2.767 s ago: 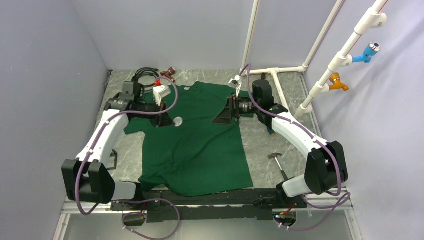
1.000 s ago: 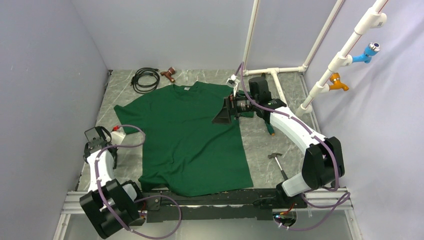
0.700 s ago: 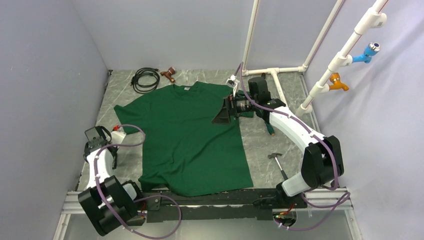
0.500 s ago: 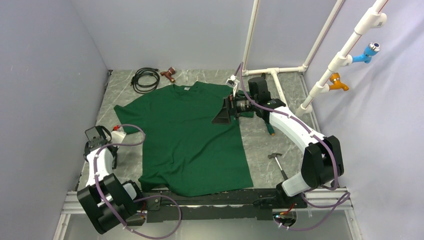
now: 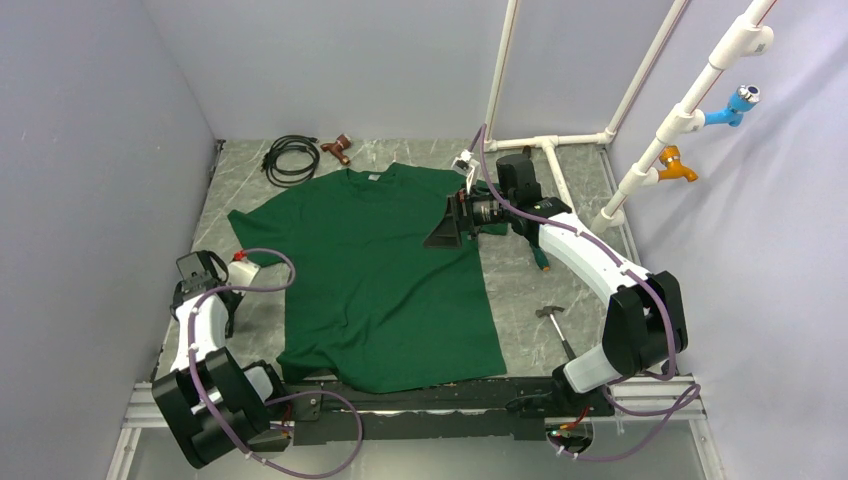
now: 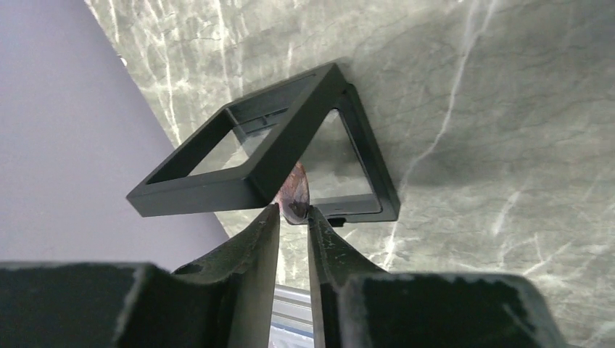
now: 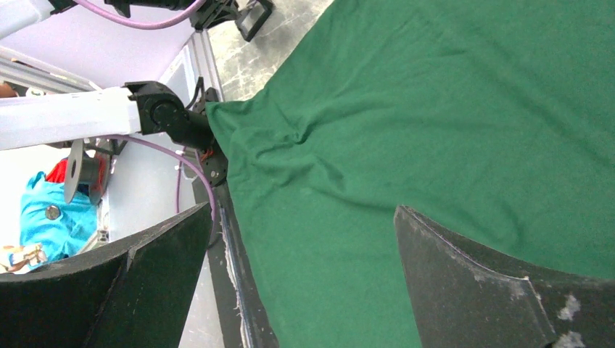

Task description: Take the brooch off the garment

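The brooch, a small pinkish-grey disc seen edge-on, sits between the tips of my left gripper. The tips stand only a narrow gap apart and have let go of it. It rests in an open black hinged case on the marble table near the left wall. The garment, a dark green T-shirt, lies flat in the middle, and no brooch shows on it. My right gripper hovers wide open over the garment's right side, holding nothing.
A coiled black cable and a small brown object lie at the back left. White pipes run along the back right. A small hammer lies right of the shirt. The left wall stands close to my left arm.
My left gripper has gone from the shirt's chest to the table's left edge, over the black case. In the last second it only shifted slightly. The right arm has stayed still.
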Controlling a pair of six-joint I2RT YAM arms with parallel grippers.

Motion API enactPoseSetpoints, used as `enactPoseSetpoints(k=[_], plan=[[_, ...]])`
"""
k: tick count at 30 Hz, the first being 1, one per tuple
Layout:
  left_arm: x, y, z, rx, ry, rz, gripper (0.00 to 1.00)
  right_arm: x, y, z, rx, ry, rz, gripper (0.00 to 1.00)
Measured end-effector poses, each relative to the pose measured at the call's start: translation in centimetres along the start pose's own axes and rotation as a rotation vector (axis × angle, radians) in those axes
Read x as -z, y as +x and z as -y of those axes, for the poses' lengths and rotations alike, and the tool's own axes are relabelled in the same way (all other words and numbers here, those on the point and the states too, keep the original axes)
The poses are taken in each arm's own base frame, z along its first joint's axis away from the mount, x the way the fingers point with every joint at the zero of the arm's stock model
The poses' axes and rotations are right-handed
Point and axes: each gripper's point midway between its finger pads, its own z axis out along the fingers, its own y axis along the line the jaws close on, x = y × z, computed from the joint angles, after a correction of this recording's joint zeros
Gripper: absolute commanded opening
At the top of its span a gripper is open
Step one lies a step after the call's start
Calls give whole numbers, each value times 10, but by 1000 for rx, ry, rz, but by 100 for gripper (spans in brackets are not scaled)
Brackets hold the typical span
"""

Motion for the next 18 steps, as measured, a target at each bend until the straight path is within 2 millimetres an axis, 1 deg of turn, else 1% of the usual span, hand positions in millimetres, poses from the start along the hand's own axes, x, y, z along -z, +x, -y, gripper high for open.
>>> enactPoseSetpoints(k=[6, 9, 10, 11, 12, 13, 15, 18], plan=[[1, -1, 9, -4, 38, 4, 33, 0, 0, 0, 1, 0, 0, 100], [2, -2, 11, -8, 51, 5, 38, 0, 0, 0, 1, 0, 0, 100], [2, -2, 12, -10, 54, 6, 42, 0, 0, 0, 1, 0, 0, 100], [2, -3, 13, -11, 59, 7, 48, 0, 0, 0, 1, 0, 0, 100], [3, -3, 14, -14, 65, 7, 57, 0, 0, 0, 1, 0, 0, 100], [3, -3, 16, -17, 72, 6, 61, 0, 0, 0, 1, 0, 0, 100], [5, -3, 19, -19, 89, 8, 64, 0, 0, 0, 1, 0, 0, 100], [11, -5, 22, -24, 110, 20, 66, 0, 0, 0, 3, 0, -1, 100]])
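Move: The open box, where the brooch is going, lies just under the left hand, its middle about 2 cm ahead and 4 cm below. The brooch is on edge at the barely parted fingertips, roughly 1 cm ahead and 2 cm below; the raised lid is about 3 cm ahead and 3 cm to the left, almost level. The garment's near sleeve lies some 20 cm ahead and 11 cm right, 4 cm below. From the idle right hand, the box is roughly 52 cm left, 11 cm back and 20 cm down. The left hand lets the brooch go low inside the box, its already parting fingers spreading from a quarter open to nearly two-thirds, slowly at first and then faster. Meanwhile it eases about 2.5 cm to the right at almost the same height, away from the raised lid, with the wrist tilting some 5 degrees so that the fingers point more steeply down; by the end both fingertips are clear of the brooch. ##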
